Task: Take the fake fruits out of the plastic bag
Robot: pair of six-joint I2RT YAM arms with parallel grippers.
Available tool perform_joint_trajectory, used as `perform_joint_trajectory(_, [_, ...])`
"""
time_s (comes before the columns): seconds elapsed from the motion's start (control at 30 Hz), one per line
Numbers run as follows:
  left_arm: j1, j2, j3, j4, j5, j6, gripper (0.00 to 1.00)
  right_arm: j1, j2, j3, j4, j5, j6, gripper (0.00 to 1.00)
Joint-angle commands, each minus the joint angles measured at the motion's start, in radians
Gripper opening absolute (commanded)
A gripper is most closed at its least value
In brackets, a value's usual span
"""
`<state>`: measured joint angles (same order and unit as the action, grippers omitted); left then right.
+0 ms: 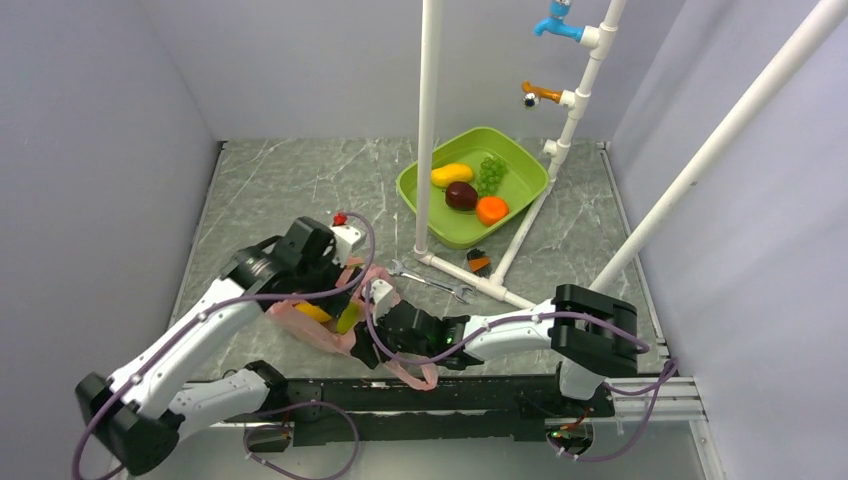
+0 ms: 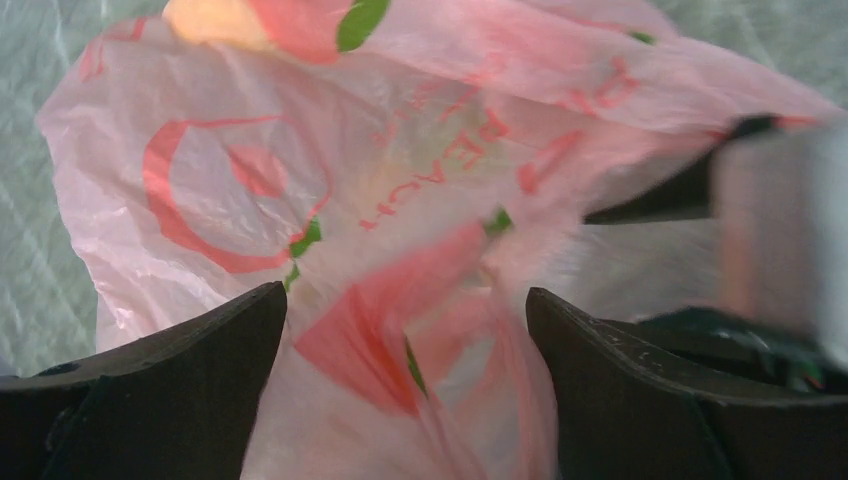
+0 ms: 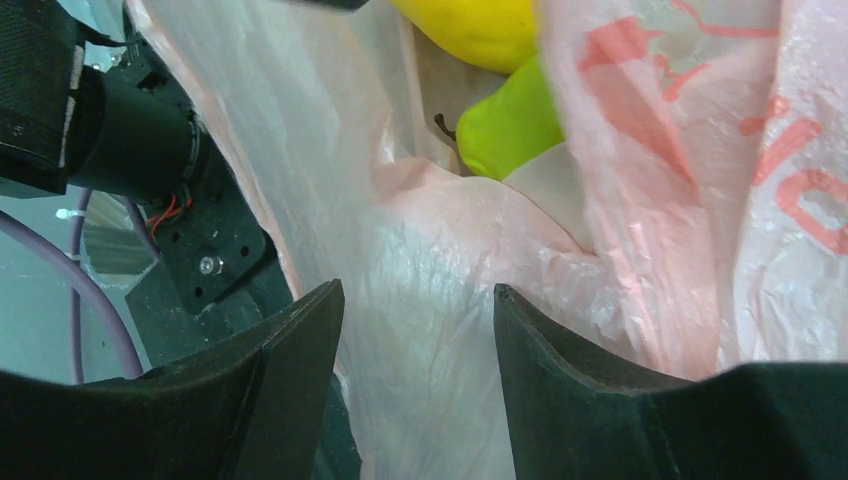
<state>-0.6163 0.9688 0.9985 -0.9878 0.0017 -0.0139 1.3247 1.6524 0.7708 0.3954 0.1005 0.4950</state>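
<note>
The pink plastic bag [image 1: 335, 330] lies crumpled near the table's front edge, between my two arms. Through its mouth show two of the fake fruits: yellow bananas [image 1: 312, 312] and a green pear [image 1: 348, 318]. In the right wrist view the bananas [image 3: 470, 30] and pear [image 3: 510, 125] sit deep in the bag [image 3: 430, 250]. My left gripper [image 2: 405, 310] is wide open, raised over the bag [image 2: 300, 180], with printed film bulging between its fingers. My right gripper [image 3: 415, 330] is at the bag's near side, jaws apart with thin film in the gap.
A green tub [image 1: 408, 188] at the back holds a yellow mango, green grapes, a maroon fruit and an orange. A white pipe frame [image 1: 430, 130] stands beside it. A wrench [image 1: 432, 280] and a small orange-black object [image 1: 479, 262] lie by the frame's foot.
</note>
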Motion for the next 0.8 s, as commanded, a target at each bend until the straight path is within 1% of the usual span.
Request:
perform_joint_trajectory(0.0, [-0.014,0.119,0.080,-0.076,-0.266,-0.087,0.88,-0.008,-0.047,-0.032,0.074,0.033,0.013,0.60])
perform_joint_trajectory(0.1, [-0.012,0.145,0.115,-0.053,-0.361,-0.114,0.54,-0.010,-0.036,-0.043,0.087,0.048,0.017,0.58])
perform_joint_trajectory(0.13, [-0.012,0.133,0.119,-0.029,-0.386,-0.126,0.37,-0.009,-0.028,-0.043,0.088,0.055,0.016,0.56])
perform_joint_trajectory(0.17, [-0.011,0.118,0.118,0.004,-0.408,-0.131,0.17,-0.009,-0.019,-0.040,0.088,0.062,0.013,0.55])
perform_joint_trajectory(0.2, [-0.009,0.089,0.115,0.041,-0.445,-0.139,0.01,-0.010,-0.006,-0.037,0.090,0.069,0.007,0.54])
perform_joint_trajectory(0.23, [-0.008,0.064,0.108,0.075,-0.479,-0.147,0.00,-0.011,0.006,-0.029,0.087,0.080,0.000,0.52])
perform_joint_trajectory(0.3, [0.002,0.017,0.089,0.171,-0.542,-0.147,0.00,-0.020,0.037,-0.007,0.072,0.115,-0.011,0.43])
perform_joint_trajectory(0.4, [0.037,-0.042,0.057,0.283,-0.698,-0.149,0.00,-0.060,0.064,0.031,0.038,0.168,-0.022,0.31])
perform_joint_trajectory(0.47, [0.062,-0.071,0.050,0.342,-0.790,-0.138,0.00,-0.101,0.085,0.070,0.001,0.196,-0.041,0.28])
perform_joint_trajectory(0.5, [0.085,-0.086,0.045,0.383,-0.810,-0.110,0.00,-0.128,0.096,0.093,-0.029,0.204,-0.047,0.25])
perform_joint_trajectory(0.57, [0.147,-0.110,0.008,0.481,-0.774,-0.020,0.00,-0.177,0.109,0.122,-0.060,0.202,-0.063,0.23])
perform_joint_trajectory(0.63, [0.218,-0.119,-0.027,0.537,-0.727,0.053,0.00,-0.212,0.109,0.142,-0.091,0.216,-0.088,0.23])
perform_joint_trajectory(0.73, [0.296,-0.124,-0.067,0.515,-0.662,0.052,0.00,-0.223,0.100,0.194,-0.194,0.268,-0.107,0.22])
perform_joint_trajectory(0.77, [0.310,-0.138,-0.094,0.519,-0.623,0.050,0.00,-0.223,0.089,0.207,-0.223,0.257,-0.115,0.22])
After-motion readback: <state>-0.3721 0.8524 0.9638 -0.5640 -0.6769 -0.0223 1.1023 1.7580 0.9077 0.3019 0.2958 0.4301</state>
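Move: My left hand is wide open over the bag, with a fold of its left rim about 3 cm ahead, 3 cm to the left and 2 cm lower. The green pear lies some 13 cm below it, 2 cm right and 1 cm ahead; the yellow fruit equally deep, 4 cm left and 2 cm ahead. My right hand has the right rim's film roughly 2 cm ahead and 2 cm below, straight between its half-open fingers. I dip my left hand slightly onto the left rim, shut its fingers on the film and carry it left, forward and up, about 14 cm sideways, tipping the fingers up and turning counter-clockwise. Meanwhile my right hand eases down a little, narrows its fingers around the right rim's film, then sweeps forward some 13 cm and slightly right, away from the left hand, turning about 20 degrees clockwise. ##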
